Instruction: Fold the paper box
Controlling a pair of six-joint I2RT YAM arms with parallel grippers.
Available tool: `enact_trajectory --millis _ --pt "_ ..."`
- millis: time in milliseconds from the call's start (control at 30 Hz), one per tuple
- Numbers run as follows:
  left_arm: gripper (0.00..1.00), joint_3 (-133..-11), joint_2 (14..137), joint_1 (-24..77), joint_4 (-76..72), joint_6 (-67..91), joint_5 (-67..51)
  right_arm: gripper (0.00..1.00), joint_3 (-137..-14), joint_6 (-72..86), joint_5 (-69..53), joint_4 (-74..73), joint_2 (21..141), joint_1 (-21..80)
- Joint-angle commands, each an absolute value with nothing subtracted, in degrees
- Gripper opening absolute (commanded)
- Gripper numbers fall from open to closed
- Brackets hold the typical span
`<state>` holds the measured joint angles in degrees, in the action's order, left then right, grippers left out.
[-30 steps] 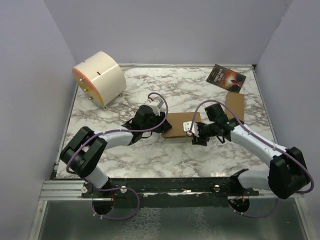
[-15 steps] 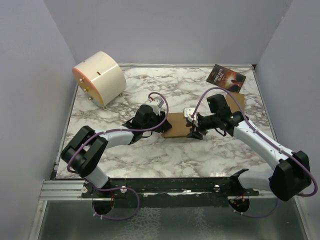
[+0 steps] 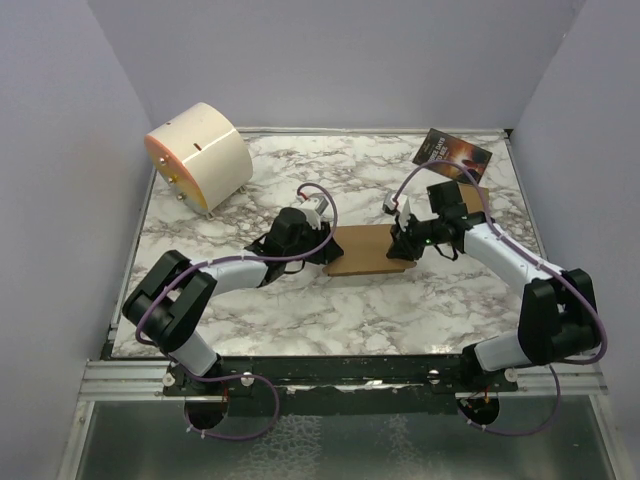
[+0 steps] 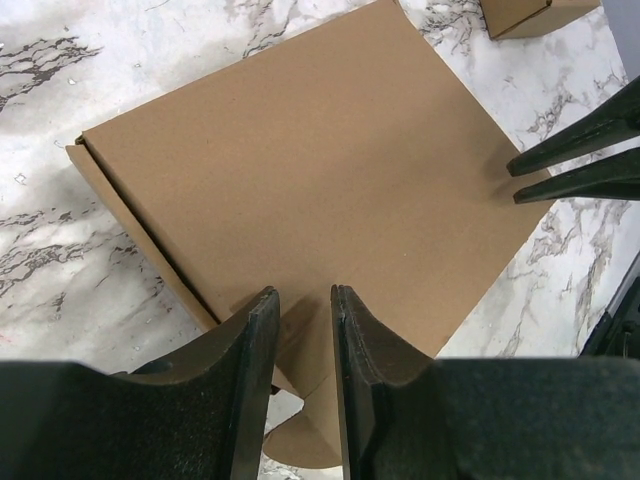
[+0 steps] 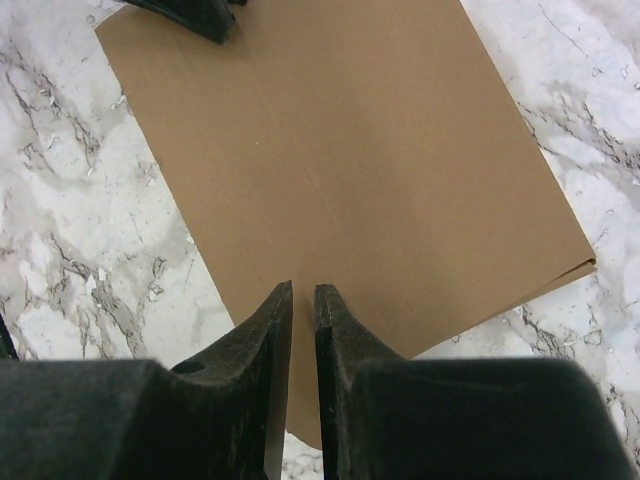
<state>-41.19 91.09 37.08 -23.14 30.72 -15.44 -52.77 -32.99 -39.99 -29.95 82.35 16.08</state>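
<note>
The paper box (image 3: pixel 362 251) lies flat and folded on the marble table, a plain brown rectangle (image 4: pixel 300 170) (image 5: pixel 340 170). My left gripper (image 3: pixel 322 240) is at its left end; in the left wrist view this gripper (image 4: pixel 302 300) hovers over a corner with a narrow gap and nothing between the fingers. A rounded flap (image 4: pixel 300 445) pokes out below that corner. My right gripper (image 3: pixel 401 243) is at the box's right end. In the right wrist view the same gripper (image 5: pixel 303 295) stands over the box's edge, its fingers almost together with nothing held.
A cream drum (image 3: pixel 200 155) lies on its side at the back left. A dark booklet (image 3: pixel 452 155) lies at the back right, with a smaller brown box (image 3: pixel 472 205) just behind my right arm. Purple walls close in the table's three far sides.
My right gripper moved from the box's near right corner back along its right end and narrowed its jaws. The left gripper stayed at the left end.
</note>
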Motion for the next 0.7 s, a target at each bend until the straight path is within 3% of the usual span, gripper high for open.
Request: enact_trajectory --millis 0,167,367,533,667 --pt "0.32 -42.53 91.11 36.75 -17.93 29.84 -16.73 0.15 -52.94 -30.35 -37.95 -28.61 80.84 14.19" --pt "0.35 -43.64 89.50 36.57 -17.13 30.42 -17.38 0.16 -52.47 -29.00 -40.95 -28.78 79.94 11.30" --pt "0.42 -43.09 83.85 35.93 -16.23 32.24 -15.71 0.34 -52.36 -24.75 -47.04 -28.54 79.75 5.39" --pt "0.52 -39.81 79.65 34.38 -15.44 35.90 -14.21 0.39 -51.95 -21.04 -51.28 -28.83 81.36 1.92" --pt "0.53 -37.97 79.71 33.41 -14.07 39.33 -15.25 0.42 -52.07 -18.20 -51.50 -28.42 84.13 1.76"
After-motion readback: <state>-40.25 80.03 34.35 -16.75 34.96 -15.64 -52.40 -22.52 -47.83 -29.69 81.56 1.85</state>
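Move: The closed paper box's middle lies about 9 cm to the right of the left hand, 2 cm ahead and 2 cm below. From the right hand, it lies some 9 cm left, 3 cm ahead and 2 cm below. The small brown box stands about 13 cm ahead of the right hand, 14 cm to its right and 3 cm lower. Both leave the paper box, opening: left hand up about 5 cm, right hand 5 cm right and somewhat forward. ##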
